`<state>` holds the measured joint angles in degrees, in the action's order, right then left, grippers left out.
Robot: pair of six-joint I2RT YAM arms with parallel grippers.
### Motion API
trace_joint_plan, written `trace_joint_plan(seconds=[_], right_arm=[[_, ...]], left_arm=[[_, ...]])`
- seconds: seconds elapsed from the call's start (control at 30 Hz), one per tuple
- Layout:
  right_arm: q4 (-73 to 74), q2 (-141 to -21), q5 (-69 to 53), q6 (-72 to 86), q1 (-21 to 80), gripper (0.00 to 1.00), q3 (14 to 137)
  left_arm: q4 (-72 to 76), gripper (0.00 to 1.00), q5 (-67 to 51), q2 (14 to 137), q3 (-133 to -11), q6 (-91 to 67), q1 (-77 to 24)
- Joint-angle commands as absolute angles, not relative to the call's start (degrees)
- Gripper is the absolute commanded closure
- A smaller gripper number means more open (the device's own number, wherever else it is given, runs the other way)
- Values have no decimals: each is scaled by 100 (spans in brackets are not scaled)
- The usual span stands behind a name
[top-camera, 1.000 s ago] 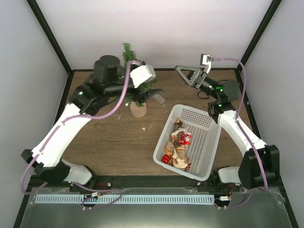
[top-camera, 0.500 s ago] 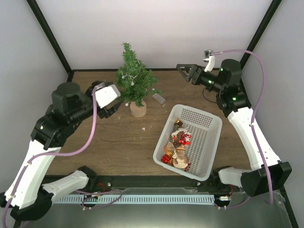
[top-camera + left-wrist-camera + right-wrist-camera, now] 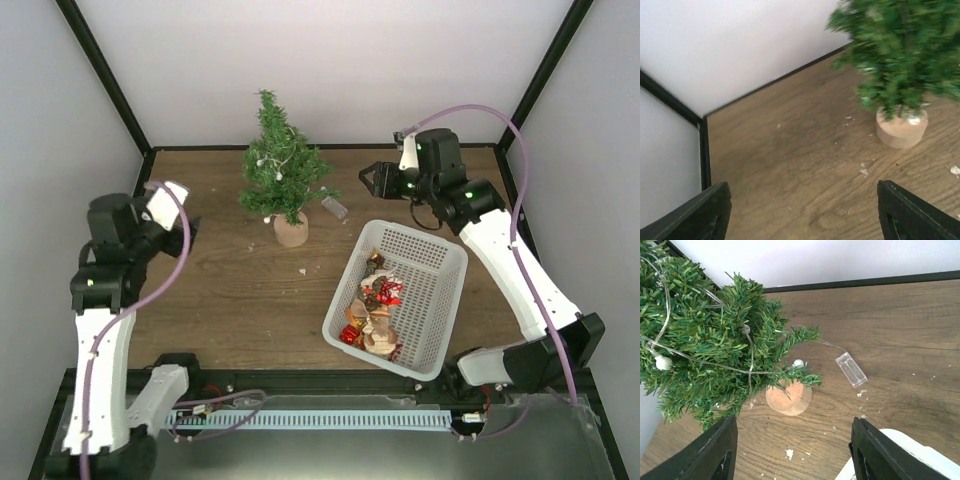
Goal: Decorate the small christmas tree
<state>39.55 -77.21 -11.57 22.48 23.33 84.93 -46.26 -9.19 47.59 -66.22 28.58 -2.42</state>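
Note:
The small christmas tree (image 3: 281,165) stands upright on its round tan base (image 3: 291,231) at the back middle of the table, with a thin light string and white beads (image 3: 663,362) wound through its branches. The string's clear battery box (image 3: 851,369) lies on the wood to the right of the base. My left gripper (image 3: 183,229) is open and empty, well left of the tree; in its wrist view the tree (image 3: 900,55) is at the upper right. My right gripper (image 3: 371,181) hovers right of the tree, open and empty, above the table.
A white slotted basket (image 3: 441,282) holding red, gold and tan ornaments (image 3: 374,310) sits at the front right; its corner (image 3: 910,455) shows by my right finger. Small white flecks (image 3: 304,270) dot the wood. Black frame posts and white walls close in the table.
My left arm has pulled away from the tree, back toward the left front. The right arm has come down, its jaws narrowing a little.

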Motion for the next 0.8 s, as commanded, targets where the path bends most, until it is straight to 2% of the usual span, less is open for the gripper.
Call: trace_joint_plan(seconds=[0.0, 0.1, 0.2, 0.37, 0.5, 0.63, 0.77], right_arm=[[4515, -7726, -325, 2026, 2461, 45, 8891], [4588, -7629, -210, 2052, 2461, 45, 8696], [4491, -7441, -328, 2162, 2461, 44, 8275], [4668, -7341, -530, 2565, 2418, 44, 7548], [4711, -7155, -1201, 2878, 2232, 44, 6753], [4797, -7059, -1667, 2997, 2106, 45, 6158], [4882, -7111, -2050, 3052, 2101, 45, 5839]], left_arm=[[-5124, 20, -2971, 5380, -6969, 2152, 1491], [-5779, 22, -4744, 6147, -7149, 2202, 2792], [-6649, 23, -6306, 6686, -7149, 3036, 3579], [-6839, 23, -6945, 6698, -6556, 3317, 3648], [-6796, 23, -6805, 6590, -6313, 3451, 3501], [-5852, 22, -5521, 5983, -5844, 2751, 2728], [-5324, 21, -4952, 5750, -5490, 2261, 1968]])
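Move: The right hand is high above the basket's far left corner; the red-and-white ornaments in the basket lie about 13 cm back, 4 cm right and 30 cm below. The pine cone is 7 cm back and 2 cm right, the basket's middle 15 cm back and 6 cm right, the tree 2 cm ahead and 19 cm left. From the left hand those ornaments lie some 5 cm back, 41 cm right and 30 cm lower. The right hand plunges about 17 cm and draws back some 8 cm, drifting slightly right, towards the ornaments in the basket, tipping about 30 degrees further down with its fingers staying half open and touching none yet. The empty left hand swings left, away from the basket, then returns right while sinking about 9 cm in all, rolling left side down and tipping downward, fingers still wide. ##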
